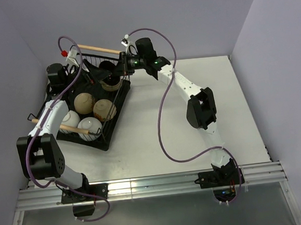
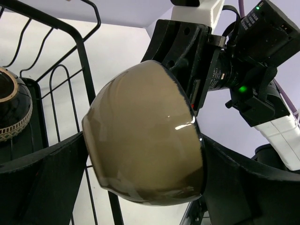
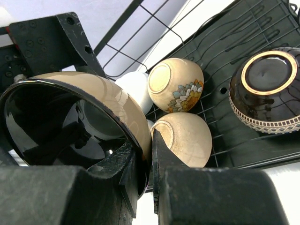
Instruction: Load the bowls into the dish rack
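A bowl with a tan outside and a glossy black inside (image 3: 108,98) hangs tilted over the far part of the dish rack (image 1: 109,135). My right gripper (image 3: 151,136) is shut on its rim, one finger inside and one outside. In the left wrist view the same bowl (image 2: 145,136) fills the space between the wide-open fingers of my left gripper (image 2: 145,187); whether they touch it I cannot tell. In the rack lie upside down a flowered cream bowl (image 3: 176,84), a plain cream bowl (image 3: 187,138), a white bowl (image 3: 136,86) and a black bowl with a gold foot ring (image 3: 269,91).
The rack stands at the table's far left, with wooden rod handles at its far end (image 1: 98,49) and near end (image 1: 68,128). Its upright wire wall (image 2: 84,61) runs just right of the held bowl. Both wrists crowd together above the rack's far corner.
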Robot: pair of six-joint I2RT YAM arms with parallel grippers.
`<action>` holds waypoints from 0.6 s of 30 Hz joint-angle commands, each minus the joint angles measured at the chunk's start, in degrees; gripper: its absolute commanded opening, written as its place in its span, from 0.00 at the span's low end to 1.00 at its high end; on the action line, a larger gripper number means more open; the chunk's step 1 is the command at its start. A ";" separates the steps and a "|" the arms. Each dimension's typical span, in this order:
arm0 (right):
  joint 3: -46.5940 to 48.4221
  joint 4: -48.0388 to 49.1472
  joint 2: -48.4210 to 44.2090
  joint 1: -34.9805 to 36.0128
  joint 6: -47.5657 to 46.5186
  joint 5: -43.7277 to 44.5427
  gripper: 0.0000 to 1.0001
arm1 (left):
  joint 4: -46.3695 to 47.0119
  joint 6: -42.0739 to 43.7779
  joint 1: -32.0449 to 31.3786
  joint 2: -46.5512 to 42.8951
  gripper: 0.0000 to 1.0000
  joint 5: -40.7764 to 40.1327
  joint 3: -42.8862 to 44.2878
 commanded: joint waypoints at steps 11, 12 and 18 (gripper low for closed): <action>2.52 6.85 -1.01 0.09 1.70 -1.01 0.00 | 6.32 -2.77 -1.74 -1.61 0.88 0.70 -1.03; 2.43 6.77 -0.92 0.09 1.69 -1.09 0.00 | 6.23 -2.68 -1.74 -1.61 0.84 0.61 -1.03; 1.99 7.82 -0.83 0.27 2.48 -2.85 0.00 | 8.86 -5.40 -1.74 -1.26 0.55 0.09 -1.21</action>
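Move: The dark bowl still gripped by the right hand already sits between the left hand's open fingers, its middle about 2 cm ahead and 3 cm right of that hand at roughly the same height; from the right hand it is about 5 cm left and 2 cm back. The upturned dark bowl in the rack is almost straight below the left hand, some 20 cm down. Also from the left hand and as low, the tan bowl lies about 13 cm back and 5 cm left, the flowered bowl 9 cm back and 12 cm left. The held bowl is being taken over above the far part of the dish rack: the left fingers close from wide open to about three quarters, one coming in on each side, and end up pinching it. The left hand eases about 1 cm forward meanwhile, turning barely 5 degrees counter-clockwise; the right hand keeps its rim grip and shifts forward by the same little bit. ##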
